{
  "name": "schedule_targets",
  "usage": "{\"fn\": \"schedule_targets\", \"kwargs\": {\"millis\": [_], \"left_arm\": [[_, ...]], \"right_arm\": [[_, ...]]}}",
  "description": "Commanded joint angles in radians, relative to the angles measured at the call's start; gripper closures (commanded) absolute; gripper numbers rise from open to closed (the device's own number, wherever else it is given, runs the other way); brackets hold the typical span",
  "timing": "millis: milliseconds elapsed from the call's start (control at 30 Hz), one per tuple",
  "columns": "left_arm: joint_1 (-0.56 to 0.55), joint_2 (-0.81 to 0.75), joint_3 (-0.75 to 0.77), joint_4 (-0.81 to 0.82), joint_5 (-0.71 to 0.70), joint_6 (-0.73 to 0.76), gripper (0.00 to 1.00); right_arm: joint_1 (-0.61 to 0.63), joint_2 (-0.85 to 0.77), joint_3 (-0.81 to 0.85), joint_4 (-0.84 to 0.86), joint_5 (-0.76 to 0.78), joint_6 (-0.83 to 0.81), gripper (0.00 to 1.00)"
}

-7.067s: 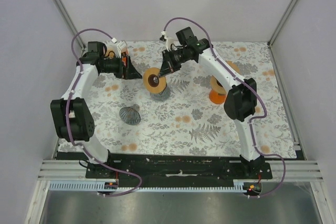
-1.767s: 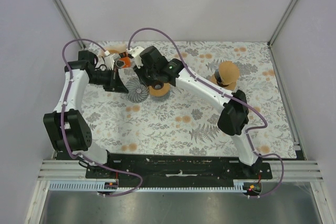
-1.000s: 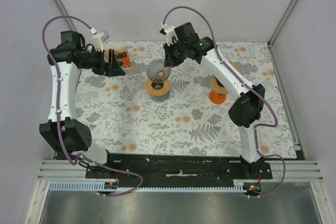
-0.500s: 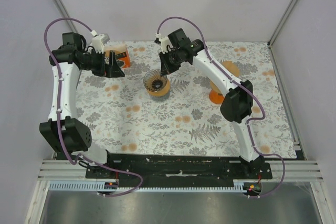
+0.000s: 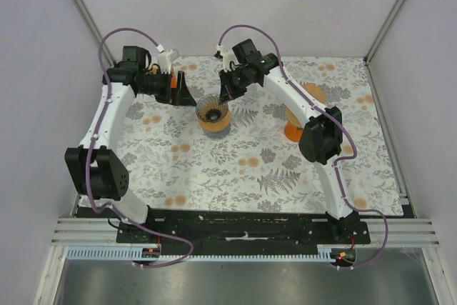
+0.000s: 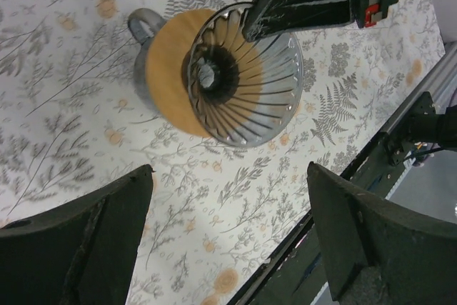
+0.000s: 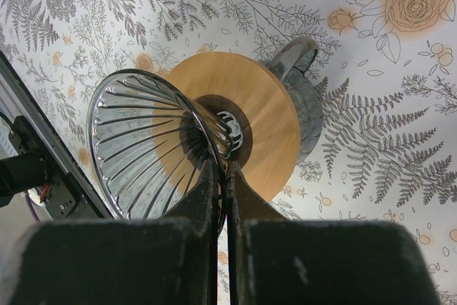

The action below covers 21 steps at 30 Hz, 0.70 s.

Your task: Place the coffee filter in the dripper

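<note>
The glass dripper [image 5: 212,110] [image 6: 246,87] [image 7: 139,144] stands upright in its round wooden collar [image 6: 166,69] [image 7: 260,116] on a grey mug [image 7: 305,98] at the back middle of the table. My right gripper [image 5: 226,95] [image 7: 222,171] is shut on the dripper's rim wall, coming down from behind it. My left gripper [image 5: 183,95] [image 6: 228,244] hangs wide open just left of the dripper, with nothing between its fingers. A tan cone that looks like the coffee filter [image 5: 313,93] sits on an orange stand [image 5: 293,132] at the right, partly hidden by the right arm.
A flowered cloth [image 5: 243,169] covers the table. An orange box [image 5: 170,71] shows partly behind the left wrist at the back left. The black rail at the table's near edge [image 6: 400,141] appears in the left wrist view.
A second ago the right gripper held the glass dripper above the wooden collar; now it sits down in the collar. The left arm has swung right, close to the dripper.
</note>
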Motion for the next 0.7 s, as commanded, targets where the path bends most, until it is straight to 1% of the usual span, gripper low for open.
{"fn": "schedule_targets", "kwargs": {"millis": [0,100,133,167,233,267,333,367,433,533,667], "left_arm": [[-0.069,0.11,0.018,0.155,-0.039,-0.149,0.11],[-0.097,0.176,0.035,0.18,-0.061,-0.201,0.29],[-0.106,0.191,0.041,0.184,-0.071,-0.206,0.32],[-0.115,0.201,0.041,0.186,-0.094,-0.208,0.33],[-0.131,0.221,0.043,0.197,-0.128,-0.206,0.41],[-0.135,0.228,0.043,0.2,-0.134,-0.205,0.5],[-0.14,0.244,0.04,0.204,-0.136,-0.209,0.72],[-0.14,0.25,0.035,0.209,-0.133,-0.212,0.81],[-0.141,0.267,0.034,0.211,-0.127,-0.217,0.92],[-0.141,0.296,0.026,0.208,-0.128,-0.219,0.98],[-0.141,0.331,0.003,0.198,-0.153,-0.205,0.98]], "right_arm": [[0.004,0.041,0.007,-0.005,0.037,-0.012,1.0],[0.003,0.038,0.005,-0.003,0.043,-0.011,1.0],[0.003,0.035,0.004,-0.003,0.045,-0.011,1.0],[0.003,0.034,0.002,-0.003,0.049,-0.014,1.0],[0.001,0.029,-0.005,-0.003,0.054,-0.021,1.0],[0.001,0.029,-0.01,-0.002,0.054,-0.022,1.0],[0.0,0.035,-0.016,-0.002,0.056,-0.022,1.0],[-0.002,0.04,-0.018,-0.002,0.053,-0.022,1.0],[-0.006,0.057,-0.019,0.0,0.049,-0.022,1.0],[-0.02,0.089,-0.021,0.003,0.056,-0.017,1.0],[-0.029,0.106,-0.06,0.018,0.069,-0.018,1.0]]}}
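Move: The clear ribbed dripper, still pinched by its rim in the right hand, has its middle about 3 cm ahead of the left hand, 9 cm to its right and 11 cm below; from the right hand, about 3 cm back, 3 cm left and 3 cm below. The glass carafe with the wooden ring on it stands under the dripper, some 7 cm lower and 1 cm nearer the base. The orange carafe stands roughly 22 cm right of the right hand, 5 cm back and 9 cm below. Down some 8 cm, and about 5 cm each to the right and forward, the left hand swoops onto the dripper's near-side rim, its fingers tipping roughly 10 degrees further downward. They shut from wide open as it arrives and pinch the rim wall. The right hand keeps its own pinch on the rim, easing forward about 1 cm at the end. ##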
